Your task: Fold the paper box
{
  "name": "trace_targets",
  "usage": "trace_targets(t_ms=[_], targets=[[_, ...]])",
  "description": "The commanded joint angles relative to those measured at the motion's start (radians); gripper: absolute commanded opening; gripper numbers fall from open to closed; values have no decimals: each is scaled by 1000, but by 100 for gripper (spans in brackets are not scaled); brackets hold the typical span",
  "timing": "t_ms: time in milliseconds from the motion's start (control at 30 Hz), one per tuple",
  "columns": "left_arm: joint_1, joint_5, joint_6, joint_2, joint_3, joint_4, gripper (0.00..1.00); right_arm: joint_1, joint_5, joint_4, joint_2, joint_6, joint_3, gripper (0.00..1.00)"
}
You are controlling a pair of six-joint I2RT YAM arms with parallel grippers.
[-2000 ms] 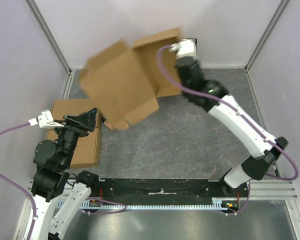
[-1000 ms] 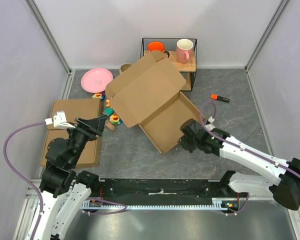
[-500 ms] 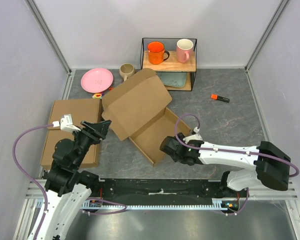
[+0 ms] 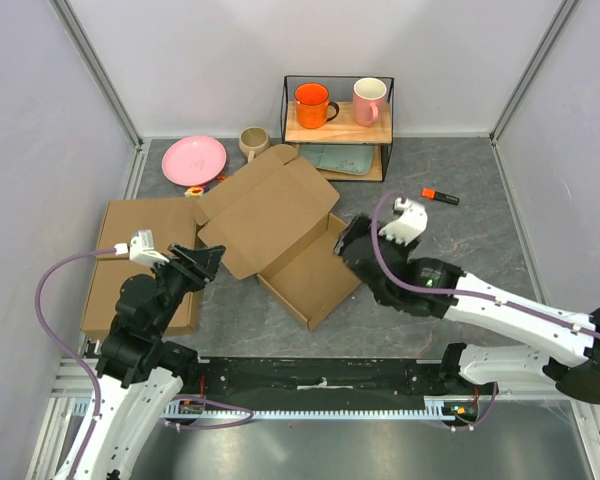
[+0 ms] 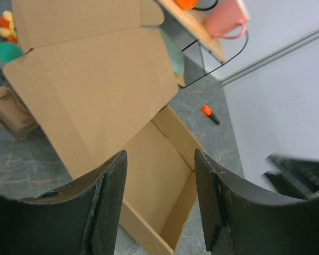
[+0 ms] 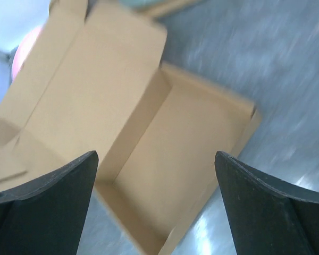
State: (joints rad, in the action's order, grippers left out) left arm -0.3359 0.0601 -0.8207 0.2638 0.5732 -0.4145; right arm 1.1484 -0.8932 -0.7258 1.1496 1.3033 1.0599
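The paper box (image 4: 280, 230) lies on the table with its shallow tray (image 4: 315, 280) upright and its lid (image 4: 265, 205) folded back toward the far left. My left gripper (image 4: 208, 258) hovers just left of the lid's near corner, open and empty. In the left wrist view the box (image 5: 101, 90) fills the space beyond the left gripper (image 5: 159, 155). My right gripper (image 4: 350, 245) is at the tray's right wall, wide open and holding nothing. The right wrist view looks down into the tray (image 6: 186, 143) between the spread right gripper (image 6: 155, 156).
Two flat brown boxes (image 4: 140, 235) lie edge to edge at the left. At the back are a pink plate (image 4: 193, 158), a beige mug (image 4: 252, 140) and a wire shelf (image 4: 338, 125) with an orange mug (image 4: 310, 100) and a pink mug (image 4: 368, 98). An orange marker (image 4: 440, 196) lies right.
My right gripper has opened fully, let go of the box and swung to the tray's right side. The box has settled flatter on the table. The left arm crept closer.
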Motion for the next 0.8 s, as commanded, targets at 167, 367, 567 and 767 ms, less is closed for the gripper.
trace_targets(t_ms=[167, 367, 567, 767], targets=[[1, -55, -34, 55, -101, -20, 60, -504, 239, 478, 74, -982, 3, 98], [1, -91, -44, 75, -128, -18, 60, -643, 323, 569, 245, -983, 29, 98], [1, -74, -44, 26, -131, -26, 60, -973, 433, 559, 381, -836, 81, 97], [1, -75, -34, 54, -136, -18, 60, -1190, 622, 453, 623, -564, 248, 96]])
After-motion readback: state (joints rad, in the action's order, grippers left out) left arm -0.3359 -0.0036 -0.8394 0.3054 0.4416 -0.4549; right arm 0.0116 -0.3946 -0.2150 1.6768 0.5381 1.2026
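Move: The orange-capped marker lies about 25 cm ahead of the empty right hand, 25 cm to its right and some 22 cm below. The box tray stands below the hand, level with it and about 6 cm left; its big lid panel leans open 12 cm ahead and 19 cm left. From the left hand the marker is about 24 cm ahead, 53 cm right and 26 cm below. The right hand, fingers still wide open, swings fast away from the box tray towards the marker, about 27 cm right and 23 cm forward, first rising a few centimetres, then sinking to some 9 cm below its start; it rolls left side down by about 30 degrees, partly rolls back, and turns clockwise while tipping down. The left hand stays near its place beside the open box, sinks about 8 cm and tips down, its fingers partly open and touching nothing. ##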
